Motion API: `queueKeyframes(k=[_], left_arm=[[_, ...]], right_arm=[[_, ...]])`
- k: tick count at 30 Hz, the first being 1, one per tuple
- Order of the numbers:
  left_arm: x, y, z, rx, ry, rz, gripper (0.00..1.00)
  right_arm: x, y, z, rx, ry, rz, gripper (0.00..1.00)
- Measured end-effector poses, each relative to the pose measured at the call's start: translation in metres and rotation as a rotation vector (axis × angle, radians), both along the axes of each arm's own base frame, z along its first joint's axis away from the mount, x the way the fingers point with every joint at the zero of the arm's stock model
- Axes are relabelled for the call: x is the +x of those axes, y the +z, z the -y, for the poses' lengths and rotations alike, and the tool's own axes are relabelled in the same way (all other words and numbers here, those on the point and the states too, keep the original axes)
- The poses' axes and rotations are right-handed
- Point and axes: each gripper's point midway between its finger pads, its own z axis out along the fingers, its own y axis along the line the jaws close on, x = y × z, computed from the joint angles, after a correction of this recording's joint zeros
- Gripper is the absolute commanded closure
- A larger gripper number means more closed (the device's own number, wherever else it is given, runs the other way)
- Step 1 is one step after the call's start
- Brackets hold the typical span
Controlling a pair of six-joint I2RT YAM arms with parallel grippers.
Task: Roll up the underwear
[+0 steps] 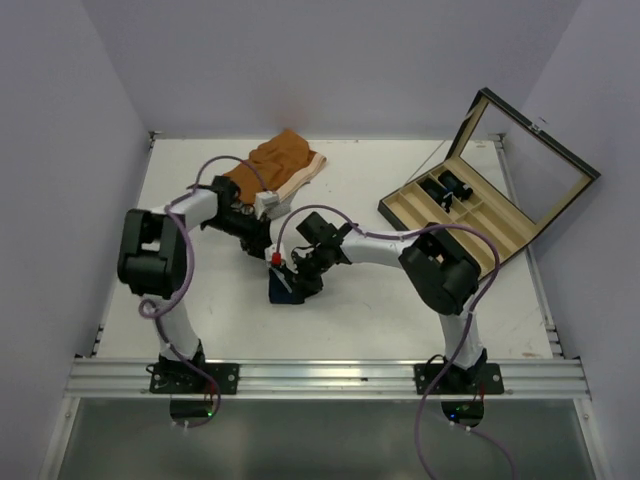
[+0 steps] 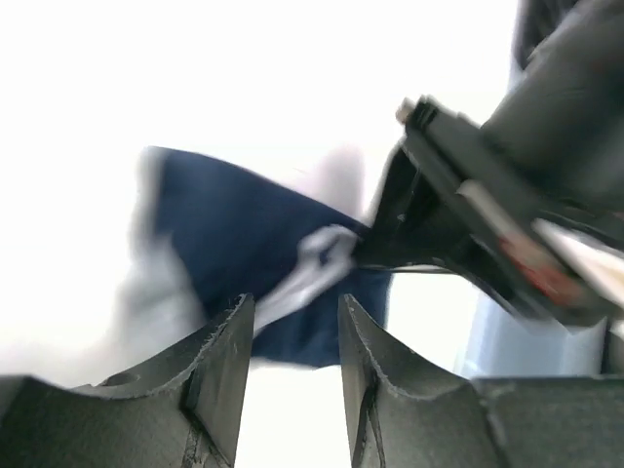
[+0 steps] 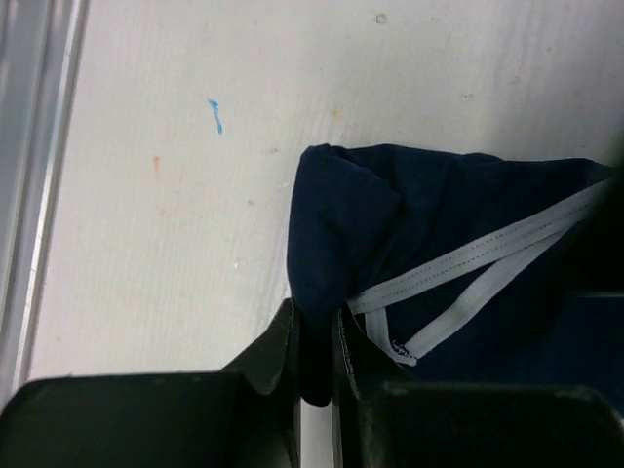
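Observation:
The navy-blue underwear (image 1: 284, 291) with thin white trim lies bunched on the white table in front of both arms. My right gripper (image 1: 298, 274) is shut on a fold of its edge; the right wrist view shows the dark fabric (image 3: 429, 210) pinched between the fingers of the right gripper (image 3: 315, 336). My left gripper (image 1: 264, 247) hovers just behind and left of it, open and empty. In the left wrist view the left gripper (image 2: 295, 327) has its jaws apart, with the underwear (image 2: 234, 244) just beyond them and the right gripper (image 2: 458, 210) holding the cloth.
An orange-brown garment with a cream waistband (image 1: 280, 165) lies at the back of the table, behind the left arm. An open black box with cream compartments (image 1: 470, 215) stands at the right. The table's front rail (image 1: 320, 377) runs along the near edge.

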Motion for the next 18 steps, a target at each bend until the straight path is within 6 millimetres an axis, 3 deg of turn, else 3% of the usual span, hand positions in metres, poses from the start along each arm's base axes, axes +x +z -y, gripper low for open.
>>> queueKeyframes(k=[3, 5, 8, 10, 14, 18], left_arm=[[0.044, 0.041, -0.032, -0.022, 0.175, 0.26, 0.57], [0.063, 0.069, -0.052, -0.016, 0.265, 0.402, 0.57], [0.072, 0.1, -0.072, 0.002, 0.349, 0.567, 0.58], [0.065, 0.106, -0.079, 0.024, 0.364, 0.636, 0.58], [0.029, 0.096, -0.081, 0.07, 0.285, 0.763, 0.58], [-0.013, 0.08, -0.062, 0.104, 0.071, 0.923, 0.55]], right_arm=[[-0.001, -0.001, -0.003, 0.003, -0.02, -0.122, 1.0], [-0.002, -0.001, -0.004, 0.007, -0.035, -0.2, 1.0], [0.0, -0.002, -0.005, 0.0, -0.067, -0.339, 1.0], [0.003, -0.004, -0.006, -0.009, -0.098, -0.441, 1.0], [0.006, -0.004, -0.004, -0.012, -0.149, -0.634, 1.0], [0.007, -0.005, -0.002, -0.021, -0.181, -0.742, 1.0]])
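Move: The underwear is already pinched by the right hand near its near right corner; its middle lies some 3 cm ahead and 3 cm left of that hand, about 1 cm lower. From the same hand the grey cloth is about 19 cm ahead and 9 cm left, the orange cloth roughly 29 cm ahead and 8 cm left. From the left hand the underwear is about 5 cm back, 6 cm right and 4 cm below. The right fingers keep their pinch on the underwear's edge, barely shifting while the wrist rolls its top forward by some 40 degrees. Meanwhile the empty left hand, still half open, sweeps up, left and forward clear of the underwear, then swings back towards the bases, ending about 6 cm left and 8 cm higher, strongly turned at the wrist. ##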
